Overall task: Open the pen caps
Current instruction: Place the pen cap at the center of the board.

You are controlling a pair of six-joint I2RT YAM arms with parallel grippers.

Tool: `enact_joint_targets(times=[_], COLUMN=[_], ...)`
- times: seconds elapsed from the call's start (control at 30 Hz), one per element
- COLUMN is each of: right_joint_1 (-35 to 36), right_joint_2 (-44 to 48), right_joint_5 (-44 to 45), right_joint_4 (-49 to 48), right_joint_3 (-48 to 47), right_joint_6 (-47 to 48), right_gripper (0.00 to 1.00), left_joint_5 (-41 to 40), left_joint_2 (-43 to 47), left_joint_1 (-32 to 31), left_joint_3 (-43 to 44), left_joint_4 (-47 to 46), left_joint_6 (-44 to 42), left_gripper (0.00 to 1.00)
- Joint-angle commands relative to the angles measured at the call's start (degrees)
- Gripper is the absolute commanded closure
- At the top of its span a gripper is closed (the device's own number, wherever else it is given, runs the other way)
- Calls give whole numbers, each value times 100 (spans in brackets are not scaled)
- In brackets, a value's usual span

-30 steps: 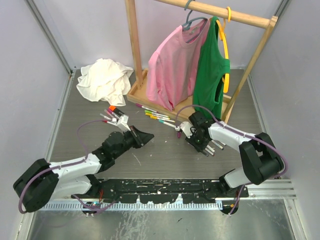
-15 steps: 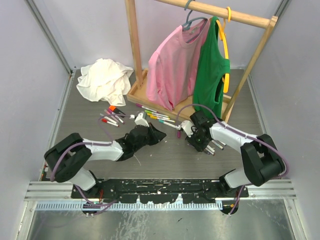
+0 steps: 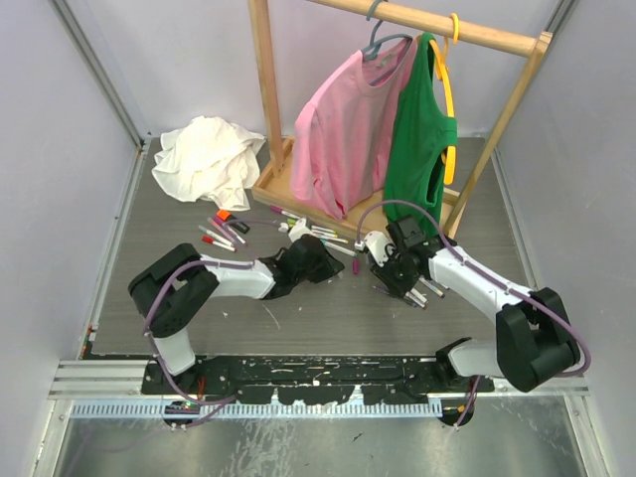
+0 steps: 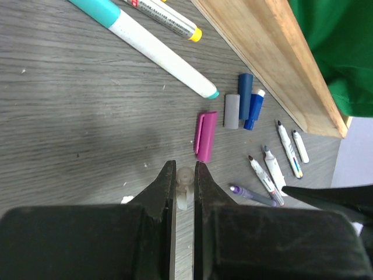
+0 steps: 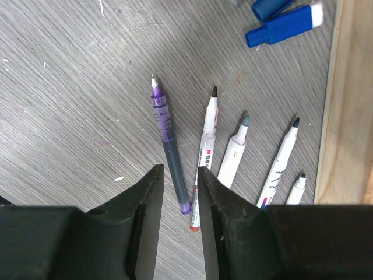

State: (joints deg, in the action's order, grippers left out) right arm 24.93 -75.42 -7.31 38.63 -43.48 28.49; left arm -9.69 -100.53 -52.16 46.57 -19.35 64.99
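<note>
My left gripper [image 4: 185, 175] is shut on a small clear pen cap [image 4: 185, 185], low over the table, just short of a magenta cap [image 4: 206, 135]. Grey [image 4: 232, 111] and blue caps [image 4: 254, 108] lie beyond it near the wooden base. In the top view the left gripper [image 3: 336, 264] reaches towards the middle. My right gripper [image 5: 179, 172] is open, its jaws either side of a purple pen [image 5: 169, 137] that lies uncapped on the table. Beside it lie four uncapped white pens [image 5: 233, 157]. The right gripper [image 3: 391, 282] hovers over these pens [image 3: 427, 290].
A wooden rack base [image 3: 270, 189] carries a pink shirt [image 3: 343, 129] and a green shirt [image 3: 419, 149]. A white cloth [image 3: 209, 159] is bunched at the back left. Capped pens lie at left [image 3: 221, 231] and along the rack [image 3: 316, 235].
My left arm has swung right from the left pen cluster to the middle, still shut. The right jaws have opened, and the purple pen now lies on the table.
</note>
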Motion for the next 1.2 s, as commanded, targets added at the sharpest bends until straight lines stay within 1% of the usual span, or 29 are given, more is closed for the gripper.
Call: enact_joint_targets(times=[0.0, 0.13, 0.33, 0.43, 0.63, 0.77, 1.0, 1.17], right_joint_1=[-72, -89, -105, -106, -107, -111, -116, -115], right_joint_2=[263, 304, 392, 421, 428, 437, 515, 638], right_joint_5=[-130, -154, -164, -181, -215, -245, -369, -536], right_joint_4=[-119, -128, -162, -163, -163, -163, -163, -182], right_joint_3=[-174, -186, -182, -181, -182, -193, -229, -285], right_joint_6=[16, 19, 16, 25, 35, 34, 34, 34], right_gripper=[64, 64, 64, 63, 63, 63, 63, 61], left_joint_5=[-41, 41, 196, 141, 14, 11, -94, -231], left_joint_2=[-222, -459, -725, -741, -630, -576, -262, 230], left_joint_1=[-22, -23, -27, -27, -24, -24, -22, -24], left_joint_3=[562, 741, 941, 933, 848, 846, 768, 571], left_joint_4=[699, 798, 759, 795, 854, 871, 942, 1040], left_joint_6=[223, 329, 445, 510, 519, 469, 328, 95], left_gripper=[100, 98, 89, 86, 77, 72, 71, 70])
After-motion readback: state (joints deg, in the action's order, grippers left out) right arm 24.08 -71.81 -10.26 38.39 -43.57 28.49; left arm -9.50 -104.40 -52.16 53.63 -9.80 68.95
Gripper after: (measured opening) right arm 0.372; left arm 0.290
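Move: The white pen cap is already in the left fingers; its bare spot on the board lies about 2 cm ahead, 3 cm to the right and some 4 cm below. The magenta cap sits just right of that spot, the grey cap roughly 6 cm ahead and 7 cm right of the hand, and the teal marker's middle about 8 cm ahead and 1 cm left. From the right hand the spot is roughly 8 cm ahead, 14 cm left and 3 cm lower. The white pen cap, pinched at the left fingertips, is carried down and to the right some 3 cm in all, to the bare board beside the magenta cap, while the fingers tip about 5 degrees further down. There the hand pauses and opens partway to let go of the cap, then starts back up and left about 1 cm. The empty right hand creeps up some 1.5 cm over the purple pen. ##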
